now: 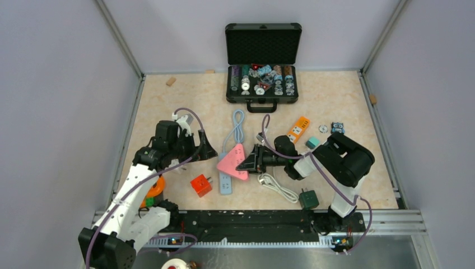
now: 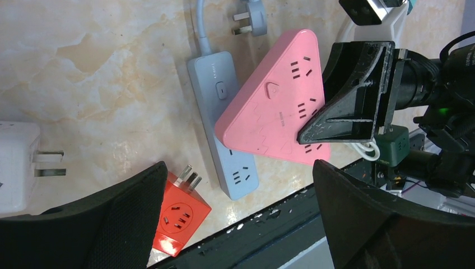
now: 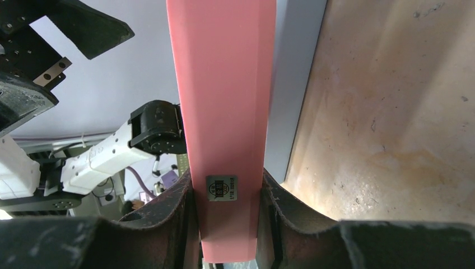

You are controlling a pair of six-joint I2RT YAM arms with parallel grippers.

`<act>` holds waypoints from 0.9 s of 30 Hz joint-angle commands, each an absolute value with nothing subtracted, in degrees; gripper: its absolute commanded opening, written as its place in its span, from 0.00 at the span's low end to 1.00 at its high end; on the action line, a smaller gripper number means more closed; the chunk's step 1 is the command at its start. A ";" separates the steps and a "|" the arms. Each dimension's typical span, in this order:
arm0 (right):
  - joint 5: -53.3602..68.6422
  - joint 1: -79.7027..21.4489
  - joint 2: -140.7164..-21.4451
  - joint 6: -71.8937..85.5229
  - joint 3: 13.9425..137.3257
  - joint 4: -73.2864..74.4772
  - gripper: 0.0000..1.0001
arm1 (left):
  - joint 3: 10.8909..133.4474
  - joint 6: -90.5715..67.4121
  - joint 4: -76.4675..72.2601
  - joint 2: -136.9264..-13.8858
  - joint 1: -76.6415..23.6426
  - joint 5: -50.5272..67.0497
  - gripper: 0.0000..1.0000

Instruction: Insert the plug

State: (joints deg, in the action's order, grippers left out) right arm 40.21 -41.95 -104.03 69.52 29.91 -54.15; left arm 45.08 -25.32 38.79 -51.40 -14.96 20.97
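A pink triangular power strip [image 1: 232, 159] lies partly over a grey power strip [image 1: 225, 179]. My right gripper [image 1: 246, 162] is shut on the pink strip's right edge; in the right wrist view the strip [image 3: 221, 84] is clamped flat between the fingers [image 3: 227, 213]. The left wrist view shows the pink strip [image 2: 274, 106] with its sockets facing up and the right gripper [image 2: 336, 120] on it. A red cube plug [image 1: 201, 185] with bare prongs lies near the front edge, also in the left wrist view [image 2: 178, 216]. My left gripper [image 1: 204, 148] is open and empty, left of the pink strip.
A white plug adapter [image 2: 17, 162] lies at the left. A green cube adapter [image 1: 308, 198] and a white coiled cable [image 1: 277, 186] lie at the front right. An open black case [image 1: 262, 84] stands at the back. An orange strip [image 1: 298, 129] lies behind the right arm.
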 commanded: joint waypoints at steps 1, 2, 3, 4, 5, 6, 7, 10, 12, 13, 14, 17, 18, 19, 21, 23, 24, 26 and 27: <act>41.49 -42.80 -104.99 65.73 29.81 -50.79 0.00 | 44.85 -24.74 37.45 -52.88 -14.68 23.60 0.99; 41.29 -42.80 -104.95 65.45 29.98 -49.88 0.00 | 44.83 -24.66 37.37 -53.16 -14.68 23.89 0.99; 41.31 -42.76 -104.87 64.88 30.31 -48.78 0.00 | 44.82 -24.62 37.35 -53.51 -14.68 24.12 0.99; 41.31 -42.68 -104.73 64.15 30.61 -47.56 0.00 | 44.89 -24.59 37.42 -53.71 -14.68 24.30 0.98; 41.23 -42.59 -104.64 63.55 30.85 -46.37 0.00 | 44.74 -24.72 37.39 -53.97 -14.68 24.51 0.97; 41.21 -42.49 -104.53 63.01 31.04 -45.36 0.00 | 44.55 -25.01 37.17 -54.16 -14.68 24.90 0.96; 41.22 -42.43 -104.46 62.73 31.10 -44.55 0.00 | 44.22 -25.46 36.74 -54.43 -14.75 25.56 0.94; 40.96 -42.20 -104.35 61.94 31.20 -42.83 0.00 | 43.17 -27.45 35.56 -56.11 -15.12 26.32 0.87; 40.70 -42.12 -104.39 61.67 31.16 -42.50 0.00 | 42.40 -28.71 34.73 -57.57 -15.87 26.14 0.82; 40.57 -42.11 -104.57 61.70 31.12 -42.59 0.00 | 41.66 -29.34 33.88 -58.37 -16.51 25.76 0.80; 40.59 -42.11 -104.70 61.70 31.11 -42.63 0.00 | 41.32 -29.77 33.61 -59.39 -17.24 25.07 0.78; 40.69 -42.02 -105.34 62.14 30.99 -43.07 0.00 | 40.66 -30.78 32.50 -62.74 -19.20 23.31 0.73; 40.75 -42.01 -105.45 62.40 30.90 -43.35 0.00 | 40.22 -31.19 31.52 -63.58 -19.58 22.92 0.71; 40.78 -42.02 -105.54 62.55 30.81 -43.63 0.00 | 39.84 -31.50 30.65 -64.35 -19.83 22.72 0.69; 40.67 -41.88 -105.64 62.54 30.61 -43.73 0.00 | 39.21 -31.99 29.23 -65.52 -20.32 22.29 0.63; 40.48 -41.78 -105.64 62.57 30.47 -43.73 0.00 | 38.88 -32.29 28.17 -66.58 -20.60 21.70 0.59; 40.39 -41.71 -105.64 62.58 30.29 -43.78 0.00 | 38.87 -32.34 27.88 -67.14 -20.91 21.18 0.58; 40.26 -41.68 -105.80 62.58 30.15 -43.71 0.00 | 38.89 -32.51 27.39 -68.65 -21.36 19.66 0.55; 40.21 -41.66 -105.89 62.58 30.19 -43.61 0.00 | 38.91 -32.53 27.06 -69.91 -21.70 19.17 0.53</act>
State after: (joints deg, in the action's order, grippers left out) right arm 41.28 -41.78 -103.98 65.12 31.29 -50.68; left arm 39.18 -31.64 31.42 -67.46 -20.73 21.93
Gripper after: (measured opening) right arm 0.324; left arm 0.561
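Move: The pink power strip, pinched in the right hand's fingers, has its middle about 9 cm to the left hand's right, roughly 1 cm back and 9 cm below. Under it, the blue power strip's middle lies some 5 cm right of the left hand, level fore and aft, 14 cm down. The red plug sits about 6 cm back and 3 cm left, 14 cm down. From the right hand, the pink strip's middle is about 3 cm left, 1 cm ahead, at its height. Still pinching the pink strip, the right hand holds it nearly in place while the left hand comes down some 8 cm, drifting about 3 cm right, onto its left corner. The left wrist tips its fingers roughly 15 degrees further down, and the wide-open jaws close to a bit over half, bringing the fingertips around the corner; whether they touch it yet can't be seen. ##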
